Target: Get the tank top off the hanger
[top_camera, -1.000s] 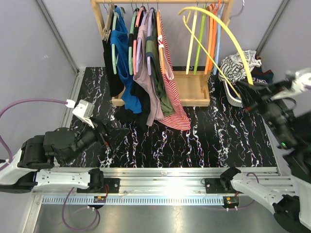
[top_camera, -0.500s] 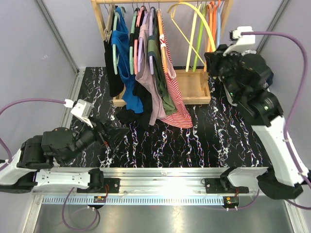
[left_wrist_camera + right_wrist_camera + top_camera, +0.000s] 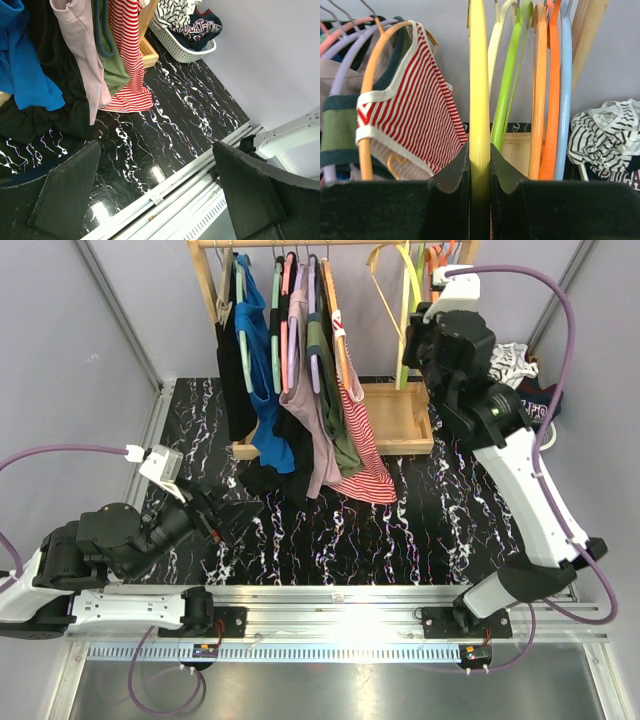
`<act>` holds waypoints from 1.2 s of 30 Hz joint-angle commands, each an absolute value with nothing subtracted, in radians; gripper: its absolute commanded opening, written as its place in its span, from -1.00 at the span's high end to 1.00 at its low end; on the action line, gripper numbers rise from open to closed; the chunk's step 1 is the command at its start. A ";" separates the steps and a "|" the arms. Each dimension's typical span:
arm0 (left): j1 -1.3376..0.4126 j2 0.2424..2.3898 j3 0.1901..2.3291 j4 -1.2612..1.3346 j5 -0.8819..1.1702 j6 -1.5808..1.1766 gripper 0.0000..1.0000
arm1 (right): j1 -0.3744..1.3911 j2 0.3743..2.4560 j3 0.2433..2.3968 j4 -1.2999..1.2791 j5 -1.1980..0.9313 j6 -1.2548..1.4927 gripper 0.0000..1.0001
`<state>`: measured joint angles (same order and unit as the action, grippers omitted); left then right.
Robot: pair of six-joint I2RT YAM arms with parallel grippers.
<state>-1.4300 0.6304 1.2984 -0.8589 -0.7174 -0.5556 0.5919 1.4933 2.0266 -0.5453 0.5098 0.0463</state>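
Several tank tops hang on a wooden rack (image 3: 395, 430). The rightmost is a red-and-white striped tank top (image 3: 362, 455) on an orange hanger (image 3: 366, 105); it also shows in the left wrist view (image 3: 127, 50). My right gripper (image 3: 480, 160) is shut on an empty yellow hanger (image 3: 479, 75) and holds it up at the rail, between the striped top and the empty green, orange and blue hangers (image 3: 540, 100). In the top view that gripper (image 3: 413, 305) is high at the rack's right end. My left gripper (image 3: 155, 147) is open and empty, high over the table's front left (image 3: 235, 515).
A white basket (image 3: 175, 47) with striped and dark clothes (image 3: 512, 362) stands right of the rack, behind my right arm. Blue, black, pink and green tops (image 3: 290, 390) fill the rack's left half. A metal rail (image 3: 350, 595) runs along the table's near edge.
My right arm has swung from the far right up to the rack, carrying the yellow hanger in among the empty hangers at the rail. My left arm has barely moved.
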 commanded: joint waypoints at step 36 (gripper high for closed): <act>-1.433 0.620 1.285 -0.765 -0.730 -0.517 -0.98 | 0.589 1.693 2.566 -1.043 -0.178 0.152 -0.50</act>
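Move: The right hand holds the yellow hanger upright by its near shoulder end. The rack's rod, where its hook is going, lies about 20 cm ahead, straight in front and some 15 cm above the hand. The pale yellow hanger hangs about 18 cm ahead, 3 cm right and 5 cm above; the red-striped tank top is 18 cm ahead, 14 cm left and some 10 cm lower than the hand. From the left hand, that stretch of rod is roughly 45 cm ahead, 30 cm right and 27 cm higher. Still pinching the empty yellow hanger, the right hand carries it about 3 cm forward and then down some 4 cm, tipping its fingers down, to hook it onto the rod. The fingers then open and let go; the hand backs off roughly 12 cm while rising past its starting height, drifts left and turns about 30 degrees counter-clockwise. ##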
